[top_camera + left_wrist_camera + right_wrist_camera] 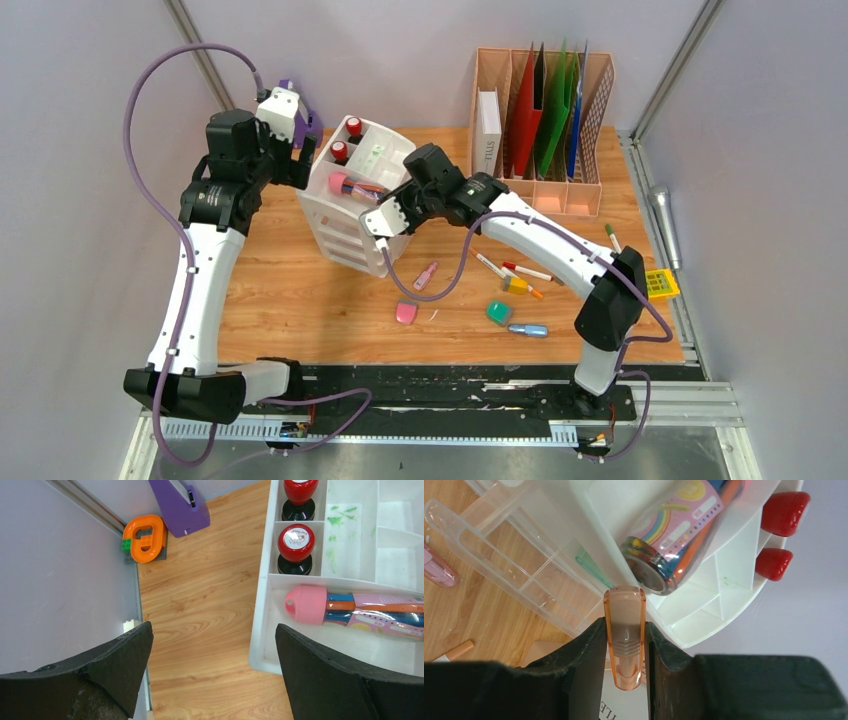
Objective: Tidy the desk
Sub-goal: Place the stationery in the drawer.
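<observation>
The desk (pixel 290 300) is light wood-grain planks. A white compartment organizer (pixel 345 225) stands on it at the back centre. My left gripper (pixel 214 626) hangs open above bare desk beside the organizer's left rim (pixel 260 630), with nothing between its fingers. My right gripper (pixel 625 625) is shut on an orange highlighter (pixel 625 610) with a translucent cap, right at the organizer's edge (pixel 704 630). In the organizer lie a pink-capped tube of coloured pens (pixel 350 612) and two red-topped stamps (pixel 296 542).
A peach plastic file rack (pixel 540 190) with folders stands at the back right. Loose markers (pixel 520 270), a pink eraser (pixel 406 313), a green piece (pixel 498 312), a blue piece (pixel 528 329) and a yellow calculator (pixel 660 283) lie front right. A purple object (pixel 182 507) and an orange one (pixel 146 537) sit back left.
</observation>
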Controlling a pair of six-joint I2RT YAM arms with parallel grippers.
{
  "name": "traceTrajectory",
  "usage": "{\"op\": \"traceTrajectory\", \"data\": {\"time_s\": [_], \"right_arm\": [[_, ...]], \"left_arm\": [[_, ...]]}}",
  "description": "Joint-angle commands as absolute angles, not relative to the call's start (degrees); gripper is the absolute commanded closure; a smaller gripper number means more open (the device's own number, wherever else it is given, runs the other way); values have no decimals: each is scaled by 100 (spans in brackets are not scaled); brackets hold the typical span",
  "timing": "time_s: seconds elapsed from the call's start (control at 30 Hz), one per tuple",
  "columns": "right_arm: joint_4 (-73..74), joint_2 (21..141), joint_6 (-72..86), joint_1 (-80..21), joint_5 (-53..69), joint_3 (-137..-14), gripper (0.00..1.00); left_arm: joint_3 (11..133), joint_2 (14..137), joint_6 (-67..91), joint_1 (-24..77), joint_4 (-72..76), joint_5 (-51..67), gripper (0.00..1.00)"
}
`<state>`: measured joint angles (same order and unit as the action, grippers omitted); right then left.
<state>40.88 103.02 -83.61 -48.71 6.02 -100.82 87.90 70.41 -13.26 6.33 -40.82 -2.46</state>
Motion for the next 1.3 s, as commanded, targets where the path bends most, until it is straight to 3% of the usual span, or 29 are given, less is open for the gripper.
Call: {"op": "traceTrajectory", "data": {"time_s": [0.0, 0.33, 0.47, 0.57, 0.63, 1.03, 1.27], "right_arm": [[3870, 10384, -8797, -4981, 369, -9960, 94], [3671, 10440, -8827, -5065, 208, -9836, 76], [3517, 10444, -8762, -5069, 108, -9855, 65], [3465, 10418, -8675, -5067, 55, -9923, 49], [3455, 10387, -8622, -5066, 44, -9975, 44], [3531, 9723, -7201, -4787, 183, -10077, 39], [3782, 8456, -5449, -4384, 600, -8611, 31]], "left_arm": [[8779, 6882, -1447, 606, -3840, -267, 0], [8693, 6838, -1472, 608, -3805, -298, 0], [8699, 6838, -1474, 602, -3805, -299, 0], [8693, 6827, -1476, 611, -3806, -299, 0], [8694, 6835, -1472, 607, -3801, -292, 0], [8736, 6823, -1433, 607, -3810, -254, 0], [8773, 6785, -1339, 606, -3801, -157, 0]]}}
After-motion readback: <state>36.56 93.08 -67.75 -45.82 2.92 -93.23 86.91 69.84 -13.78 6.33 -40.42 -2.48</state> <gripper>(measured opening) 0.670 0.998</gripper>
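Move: The right hand, fingers shut on the orange highlighter, hovers by the open clear drawer; the drawer's middle lies about 3 cm back, level sideways and some 7 cm below. The pencil case in the top tray is about 7 cm to its left, neither ahead nor back, 3 cm lower; the pink highlighter on the table is roughly 9 cm back, 5 cm right and 19 cm down. From the left hand the drawer is about 20 cm right, 3 cm back and 18 cm below. Still pinching the orange highlighter, the right hand lowers about 2.5 cm towards the open drawer, tilting slightly, then opens its fingers and lets go of it there. It creeps up and a touch forward while opening, then pulls up and away to the right, some 5 cm each way, swinging roughly 15 degrees clockwise with empty, open fingers. ##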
